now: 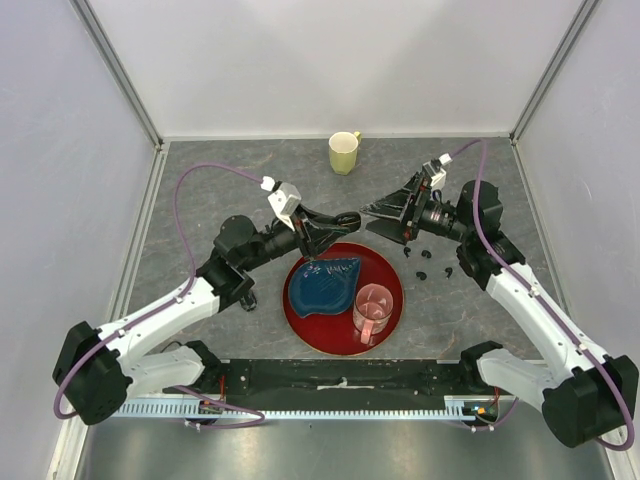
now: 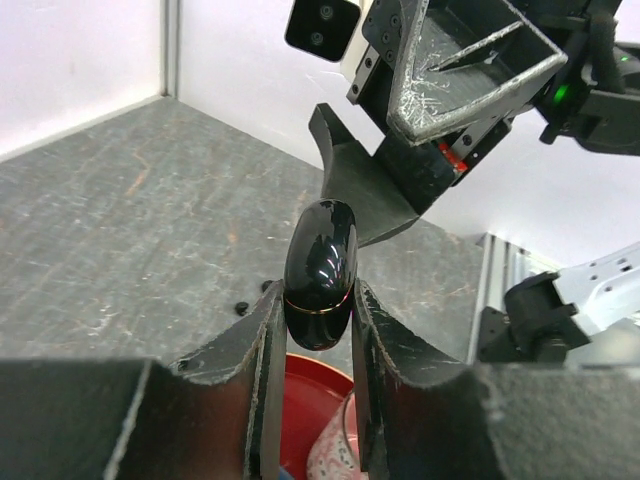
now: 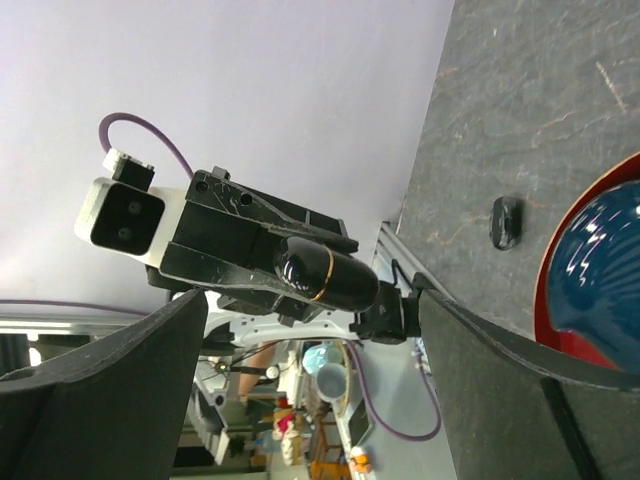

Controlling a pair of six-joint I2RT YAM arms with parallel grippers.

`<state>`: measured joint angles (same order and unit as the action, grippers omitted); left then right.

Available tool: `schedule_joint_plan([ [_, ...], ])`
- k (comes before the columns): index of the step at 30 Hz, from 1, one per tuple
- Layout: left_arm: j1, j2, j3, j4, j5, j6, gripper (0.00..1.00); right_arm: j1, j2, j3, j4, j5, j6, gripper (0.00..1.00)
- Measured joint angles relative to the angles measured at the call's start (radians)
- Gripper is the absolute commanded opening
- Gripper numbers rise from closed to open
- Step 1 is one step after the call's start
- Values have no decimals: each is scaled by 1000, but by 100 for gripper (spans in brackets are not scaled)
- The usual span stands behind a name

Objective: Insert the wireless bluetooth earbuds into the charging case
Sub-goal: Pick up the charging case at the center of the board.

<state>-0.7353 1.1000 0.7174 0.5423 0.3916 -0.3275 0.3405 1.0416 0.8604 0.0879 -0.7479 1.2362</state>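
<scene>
The glossy black charging case (image 2: 322, 270), closed along its gold seam, stands up between the fingers of my left gripper (image 2: 318, 300), which is shut on it above the table. In the top view that left gripper (image 1: 345, 220) meets my right gripper (image 1: 372, 218) over the far edge of the tray. My right gripper (image 3: 312, 290) is open wide, one finger on each side of the charging case (image 3: 325, 272) without touching it. Several tiny black earbuds (image 1: 421, 275) lie on the grey table under the right arm; two earbuds (image 2: 240, 307) show in the left wrist view.
A round red tray (image 1: 320, 335) in front of the arms carries a blue leaf-shaped dish (image 1: 325, 282) and a pink glass mug (image 1: 372, 310). A yellow-green cup (image 1: 344, 152) stands by the back wall. A second black case (image 3: 506, 222) lies on the table beside the tray.
</scene>
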Motion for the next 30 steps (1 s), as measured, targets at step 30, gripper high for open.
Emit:
schedule_joint_plan([
  [30, -37, -26, -5, -34, -51, 165, 2, 62, 97, -58, 143, -36, 240, 68],
])
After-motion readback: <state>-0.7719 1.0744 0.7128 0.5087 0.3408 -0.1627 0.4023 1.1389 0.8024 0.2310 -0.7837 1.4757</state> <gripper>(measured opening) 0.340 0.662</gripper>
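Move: The charging case, already held in the left fingertips, lies about 4 cm to the right hand's left, level fore and aft, and 1 cm below. From the left hand it sits some 2 cm to the right and 1 cm ahead. Roughly 25 cm below the right hand, the blue dish stands about 6 cm left and 10 cm back, and the pink mug 3 cm right and 14 cm back. The right hand eases about 3 cm left and 2 cm down towards the left-held case, fingers partly closing. ##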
